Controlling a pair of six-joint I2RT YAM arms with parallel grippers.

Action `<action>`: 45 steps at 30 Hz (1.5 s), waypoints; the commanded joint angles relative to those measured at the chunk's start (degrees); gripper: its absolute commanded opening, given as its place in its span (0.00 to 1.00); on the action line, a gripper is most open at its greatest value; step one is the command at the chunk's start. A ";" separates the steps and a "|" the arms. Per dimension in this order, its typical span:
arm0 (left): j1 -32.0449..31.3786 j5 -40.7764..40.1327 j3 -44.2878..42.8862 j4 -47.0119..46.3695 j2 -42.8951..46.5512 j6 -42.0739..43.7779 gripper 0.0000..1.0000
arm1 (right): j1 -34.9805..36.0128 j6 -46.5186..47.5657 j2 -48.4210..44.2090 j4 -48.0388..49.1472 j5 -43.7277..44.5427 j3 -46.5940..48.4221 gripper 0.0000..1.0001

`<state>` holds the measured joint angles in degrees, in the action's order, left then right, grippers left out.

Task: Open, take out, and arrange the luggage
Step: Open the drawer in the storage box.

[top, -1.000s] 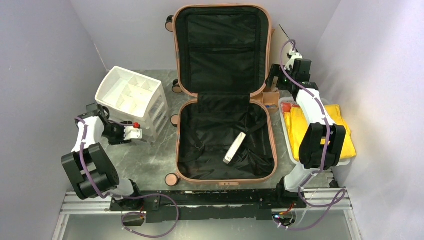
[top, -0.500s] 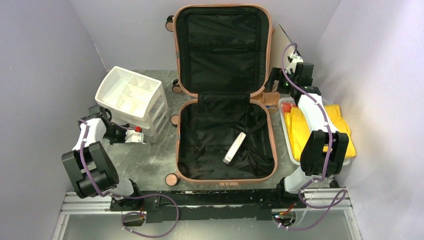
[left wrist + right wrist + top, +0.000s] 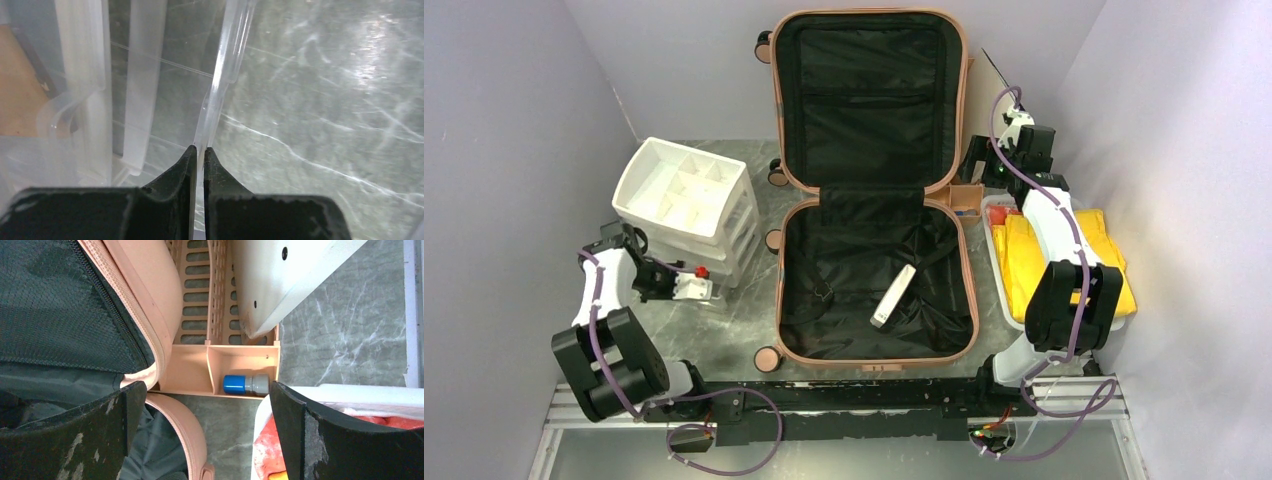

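Observation:
The salmon-pink luggage (image 3: 874,362) lies open mid-table, its lid propped upright against the back wall and its black lining showing. A flat white box (image 3: 893,296) rests in the lower half. My left gripper (image 3: 707,291) is at the front of the white drawer unit (image 3: 686,190). In the left wrist view, this left gripper (image 3: 199,150) is shut on the thin edge of a clear plastic drawer (image 3: 220,85). My right gripper (image 3: 204,390) stands wide open with nothing between its fingers. It hovers by the luggage's right hinge corner (image 3: 145,285).
An orange-tan slotted rack (image 3: 200,295) stands behind the luggage's right side, a blue-and-grey cylinder (image 3: 245,384) in its small compartment. A white bin (image 3: 995,262) with yellow and red cloth sits on the right. Grey walls close in on both sides.
The left jaws have closed onto the clear drawer edge, and the left gripper has shifted a little toward the near side. The right wrist has edged slightly toward the near side.

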<state>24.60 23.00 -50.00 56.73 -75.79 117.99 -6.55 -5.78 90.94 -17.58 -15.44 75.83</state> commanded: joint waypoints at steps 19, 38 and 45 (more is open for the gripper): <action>10.74 -3.14 7.07 17.10 9.73 15.97 0.07 | -0.17 9.85 -8.79 -3.91 -0.44 -0.52 1.00; 11.71 -3.70 8.18 16.88 11.79 14.38 0.15 | 41.29 27.91 -15.90 -9.44 -19.51 1.05 1.00; 13.03 -2.48 4.90 19.81 12.06 12.94 0.65 | 41.25 31.31 -18.68 -9.31 -3.61 -1.33 1.00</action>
<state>36.42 18.94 -42.35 70.94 -64.58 118.37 35.03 22.15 75.96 -27.44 -28.49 74.78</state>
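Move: The left hand already pinches the rim of the lower drawer's clear front; the front's middle lies about 4 cm to its right and 3 cm lower. The storage box stands some 15 cm ahead and 8 cm right of that hand. From the right hand, the white box in the suitcase lies about 24 cm back, 27 cm left and 16 cm below; the drawer front is roughly 24 cm back, 80 cm left and 16 cm below. Left hand pulls the pinched drawer front back 10 cm, then lets go; open right hand swings left over the suitcase. ##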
